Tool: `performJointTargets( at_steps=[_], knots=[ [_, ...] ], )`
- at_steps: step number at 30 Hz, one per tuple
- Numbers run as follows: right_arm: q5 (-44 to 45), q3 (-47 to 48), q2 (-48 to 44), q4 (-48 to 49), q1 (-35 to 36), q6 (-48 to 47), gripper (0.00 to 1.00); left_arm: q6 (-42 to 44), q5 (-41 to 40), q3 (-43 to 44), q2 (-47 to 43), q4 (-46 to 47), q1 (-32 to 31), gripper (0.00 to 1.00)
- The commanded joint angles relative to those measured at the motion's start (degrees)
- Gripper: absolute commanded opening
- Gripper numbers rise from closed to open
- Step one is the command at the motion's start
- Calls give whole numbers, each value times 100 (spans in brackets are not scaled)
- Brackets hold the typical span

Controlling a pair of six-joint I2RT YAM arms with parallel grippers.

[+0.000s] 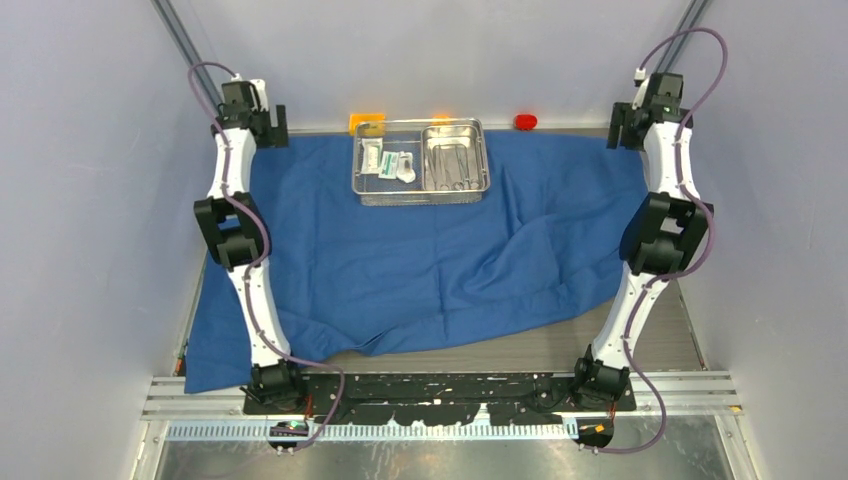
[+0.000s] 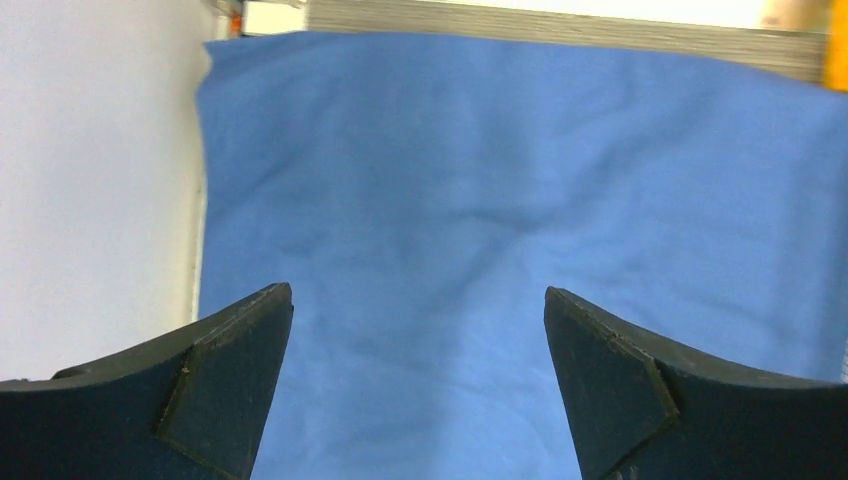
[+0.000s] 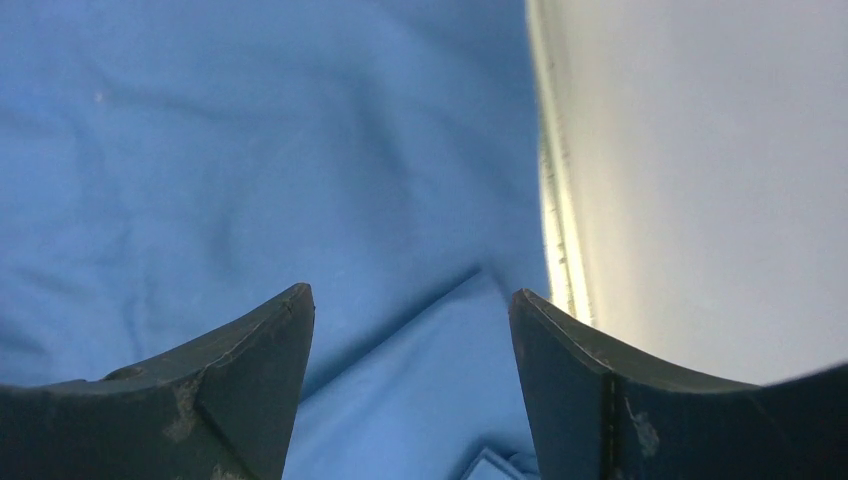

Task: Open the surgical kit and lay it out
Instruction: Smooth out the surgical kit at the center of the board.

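The blue cloth wrap (image 1: 430, 260) lies spread over the table, rumpled at the front right. At its back middle stands the wire-mesh basket (image 1: 361, 176). The basket holds white packets (image 1: 385, 160) on its left and a steel tray (image 1: 481, 158) with slim metal instruments (image 1: 452, 165) on its right. My left gripper (image 1: 265, 128) hangs at the cloth's back left corner and is open over bare cloth (image 2: 450, 180), gripper (image 2: 418, 300). My right gripper (image 1: 625, 128) hangs at the back right corner, open above a fold of cloth (image 3: 250, 150), gripper (image 3: 412, 295). Neither holds anything.
A red block (image 1: 525, 121) and orange blocks (image 1: 367, 121) sit behind the basket against the back wall. Grey side walls (image 2: 90, 150) (image 3: 700, 150) stand close to both grippers. Bare tabletop (image 1: 560, 345) shows at the front right, ahead of the arm bases.
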Motion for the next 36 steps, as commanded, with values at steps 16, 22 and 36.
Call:
performJointTargets(
  at_steps=[16,22,36],
  knots=[
    [-419,-126,1254,111,141,368,66,-62,1745,-3154,-2229,527,-3,100],
    [-427,212,1610,-5,106,279,41,226,1725,-3686,-2473,565,-2,97],
    [126,1925,2719,-415,73,52,0,363,1511,-4060,-2624,577,-8,94]
  ],
)
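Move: The kit cloth's far right part is what the right hand goes for: a patch about 2 cm ahead, 3 cm left and 16 cm below it, with the cloth's corner some 12 cm ahead and 6 cm right of the hand, and the red block roughly 18 cm ahead and 28 cm left. The left hand's cloth patch lies about 12 cm back, 7 cm right and 12 cm below; the tray's middle is 6 cm back and 47 cm right, the yellow block 11 cm ahead and 30 cm right. Onto the cloth just inside its far right corner the right hand sinks about 15 cm, easing left, then slides some 5 cm forward at that low height and slightly right while its fingers shut completely, tips on the cloth. Meanwhile the left hand, open and empty, backs off about 12 cm and to the right over the cloth towards the tray, rising briefly, then sinking, turning a little clockwise. ##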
